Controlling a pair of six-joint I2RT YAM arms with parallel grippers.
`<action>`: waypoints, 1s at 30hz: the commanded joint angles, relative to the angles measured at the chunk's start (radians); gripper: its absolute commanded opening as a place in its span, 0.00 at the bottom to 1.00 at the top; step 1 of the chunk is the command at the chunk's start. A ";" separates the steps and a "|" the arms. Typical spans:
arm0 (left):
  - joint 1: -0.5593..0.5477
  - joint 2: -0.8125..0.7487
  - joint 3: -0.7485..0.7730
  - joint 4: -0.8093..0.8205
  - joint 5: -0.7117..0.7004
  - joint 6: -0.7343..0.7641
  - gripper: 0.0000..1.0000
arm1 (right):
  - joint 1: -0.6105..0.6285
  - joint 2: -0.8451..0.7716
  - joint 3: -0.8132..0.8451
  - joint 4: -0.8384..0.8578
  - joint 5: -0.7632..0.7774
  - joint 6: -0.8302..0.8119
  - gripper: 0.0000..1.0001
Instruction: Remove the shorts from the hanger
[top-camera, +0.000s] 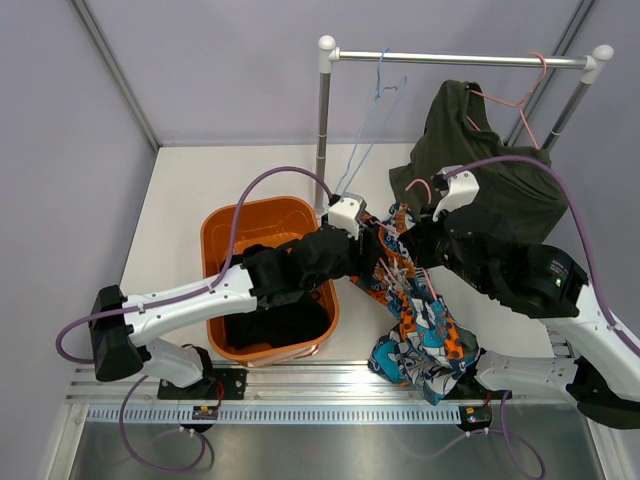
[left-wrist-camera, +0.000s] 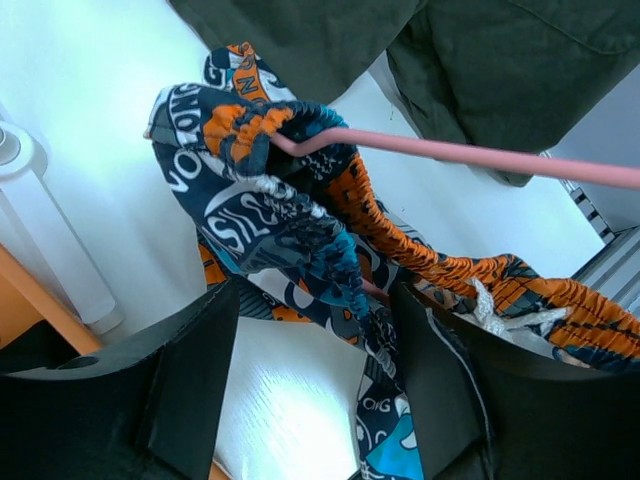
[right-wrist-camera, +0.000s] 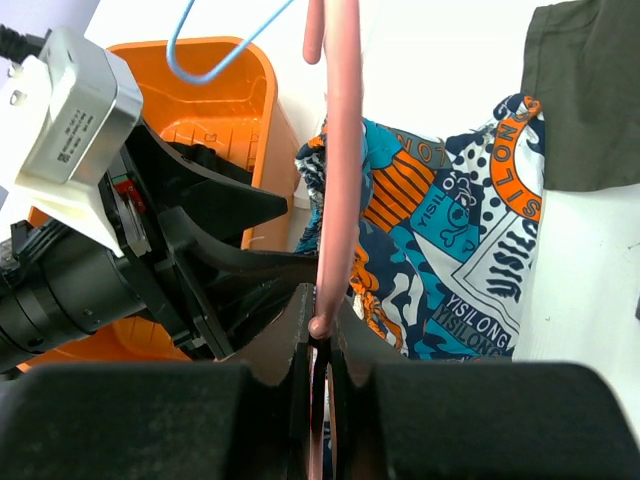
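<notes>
The shorts (top-camera: 420, 330), patterned orange, blue and navy, hang from a pink hanger (right-wrist-camera: 340, 150) over the table's near middle. My right gripper (right-wrist-camera: 320, 335) is shut on that hanger's neck, just below its hook. The elastic waistband (left-wrist-camera: 290, 215) is looped over the hanger's arm (left-wrist-camera: 480, 155). My left gripper (left-wrist-camera: 312, 300) stands open astride a hanging fold of the waistband, which lies close to the right finger (left-wrist-camera: 440, 390) and apart from the left finger (left-wrist-camera: 190, 380). From above, the left gripper (top-camera: 375, 245) meets the shorts from the left, facing the right gripper (top-camera: 425, 245).
An orange bin (top-camera: 225, 230) with dark clothes (top-camera: 275, 325) stands under the left arm. Behind is a clothes rack (top-camera: 460, 60) with its post (top-camera: 323, 120), a bare blue hanger (top-camera: 375, 110) and a dark green shirt (top-camera: 480, 150) on another pink hanger (top-camera: 525, 95).
</notes>
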 joint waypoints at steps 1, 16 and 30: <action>-0.005 0.019 0.058 0.059 -0.053 0.000 0.62 | 0.011 -0.017 0.047 0.025 0.040 -0.003 0.00; 0.059 0.143 0.236 -0.036 -0.134 0.062 0.00 | 0.013 -0.049 0.084 -0.022 0.028 -0.006 0.00; 0.213 0.232 0.302 -0.070 -0.085 0.069 0.00 | 0.013 -0.090 0.098 -0.028 0.021 -0.022 0.00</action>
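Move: The left end of the patterned shorts' waistband lies between and just beyond the left hand's open fingers, about 3 cm ahead, 2 cm right and 1 cm up. Still inside it, the pink hanger's left end is roughly 6 cm ahead of this hand and 3 cm above, straight ahead. The basket's middle is some 22 cm left, 5 cm back and 20 cm below. From the right hand, that waistband end is about 7 cm left, 2 cm ahead and 8 cm lower. The left hand eases a couple of centimetres forward and to the right as its half-closed fingers shut, pinching the waistband's left end, then draws that cloth forward and somewhat left, about 8 cm on, turning some 15 degrees counter-clockwise, to strip it off the end of the pink hanger. Meanwhile the right hand keeps its grip on the hanger and, from about when the left fingers shut, raises it nearly 3 cm while shifting about 2 cm right, away from the left hand. ##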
